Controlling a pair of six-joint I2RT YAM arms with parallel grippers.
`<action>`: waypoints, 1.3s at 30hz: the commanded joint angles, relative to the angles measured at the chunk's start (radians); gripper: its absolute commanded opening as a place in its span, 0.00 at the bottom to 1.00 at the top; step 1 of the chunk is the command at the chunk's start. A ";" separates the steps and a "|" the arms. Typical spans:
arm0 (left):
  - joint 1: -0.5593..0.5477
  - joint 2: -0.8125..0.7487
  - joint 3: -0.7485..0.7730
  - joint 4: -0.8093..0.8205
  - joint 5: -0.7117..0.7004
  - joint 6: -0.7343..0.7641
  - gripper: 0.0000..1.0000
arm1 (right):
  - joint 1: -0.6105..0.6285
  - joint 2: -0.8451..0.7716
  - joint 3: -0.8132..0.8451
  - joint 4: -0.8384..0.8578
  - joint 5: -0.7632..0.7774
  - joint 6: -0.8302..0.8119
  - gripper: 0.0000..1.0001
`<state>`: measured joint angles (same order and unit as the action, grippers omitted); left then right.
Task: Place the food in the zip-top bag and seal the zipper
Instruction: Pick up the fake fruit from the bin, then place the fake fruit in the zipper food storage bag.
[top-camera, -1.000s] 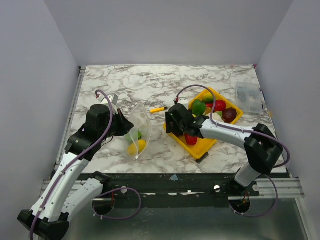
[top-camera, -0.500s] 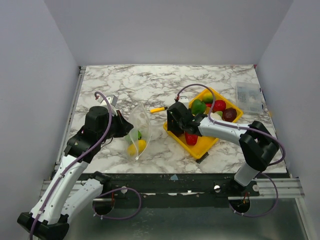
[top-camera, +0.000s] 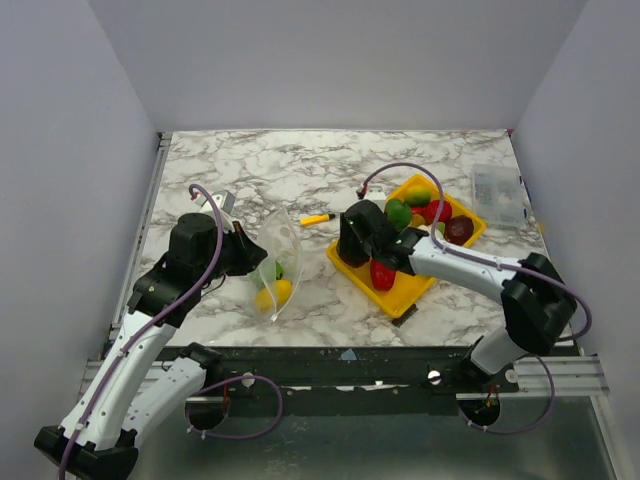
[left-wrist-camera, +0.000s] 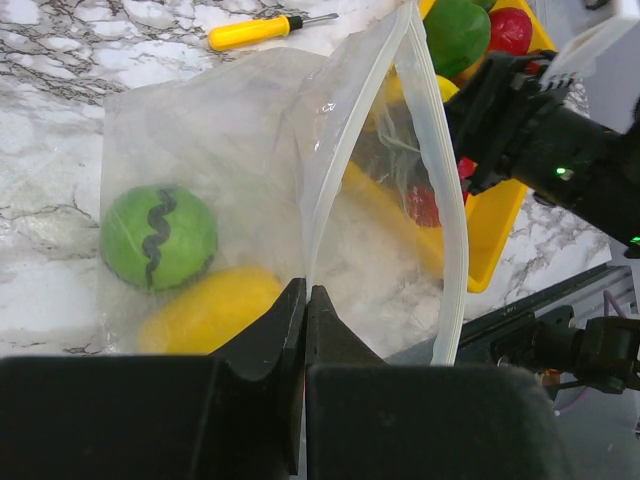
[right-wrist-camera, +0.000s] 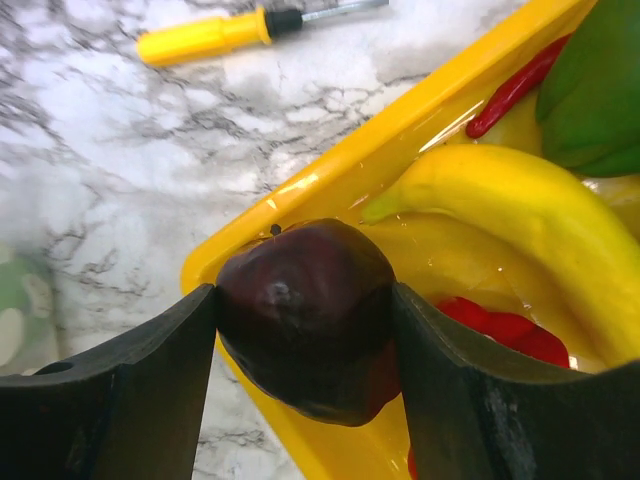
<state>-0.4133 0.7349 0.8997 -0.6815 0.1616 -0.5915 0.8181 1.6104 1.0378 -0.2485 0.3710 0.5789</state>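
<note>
The zip-top bag (top-camera: 278, 255) stands open on the marble, and my left gripper (left-wrist-camera: 305, 290) is shut on its near mouth edge. The zipper (left-wrist-camera: 440, 200) shows as a pale strip along the mouth. Inside the bag lie a green ball-shaped fruit (left-wrist-camera: 158, 238) and a yellow fruit (left-wrist-camera: 205, 312). My right gripper (right-wrist-camera: 305, 310) is over the near-left corner of the yellow tray (right-wrist-camera: 330, 180), with both fingers pressed against a dark purple fruit (right-wrist-camera: 300, 340). More food sits in the tray: a banana (right-wrist-camera: 520, 220), a green pepper (right-wrist-camera: 600, 90) and a red piece (right-wrist-camera: 510, 335).
A small yellow stick with a dark tip (top-camera: 316, 218) lies on the marble between the bag and the tray. A rigid clear box (top-camera: 498, 195) stands at the far right, beyond the tray. The right arm (top-camera: 470, 262) stretches across the tray's near side.
The right gripper's fingers have closed in onto the dark purple fruit, and its head has risen slightly over the tray. The left gripper and the bag have stayed put.
</note>
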 joint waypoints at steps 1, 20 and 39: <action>0.002 -0.007 -0.003 0.013 0.015 0.008 0.00 | 0.001 -0.135 -0.019 0.013 0.067 -0.005 0.18; 0.004 -0.011 0.020 -0.005 -0.002 -0.002 0.00 | 0.151 -0.399 -0.014 0.577 -0.602 -0.120 0.01; 0.004 -0.017 0.056 -0.018 -0.007 0.012 0.00 | 0.242 -0.175 0.039 0.559 -0.142 -0.041 0.02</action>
<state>-0.4133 0.7235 0.9123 -0.6907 0.1658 -0.5911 1.0508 1.4059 1.0397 0.3363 0.0883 0.5106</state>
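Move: The dark apple is already between my right fingers. The bag mouth I'm bringing it to lies about 15 cm left of that hand, some 9 cm back and 12 cm higher. The yellow screwdriver is roughly 11 cm ahead and 8 cm left, the red pepper in the bin about 8 cm right and 4 cm back, and the yellow fruit inside the bag some 19 cm left and 7 cm back, all three about 5 cm lower. From my left hand that mouth is about 4 cm right, slightly lower. I keep my right grip on the apple and lift it straight up out of the bin, then go on rising and sweep left and back, to about 27 cm higher, swinging the fingers round to point left. From there I come forward and down some 6 cm each, onto the bag's open mouth, while my left hand stays put, pinching the bag's edge. ##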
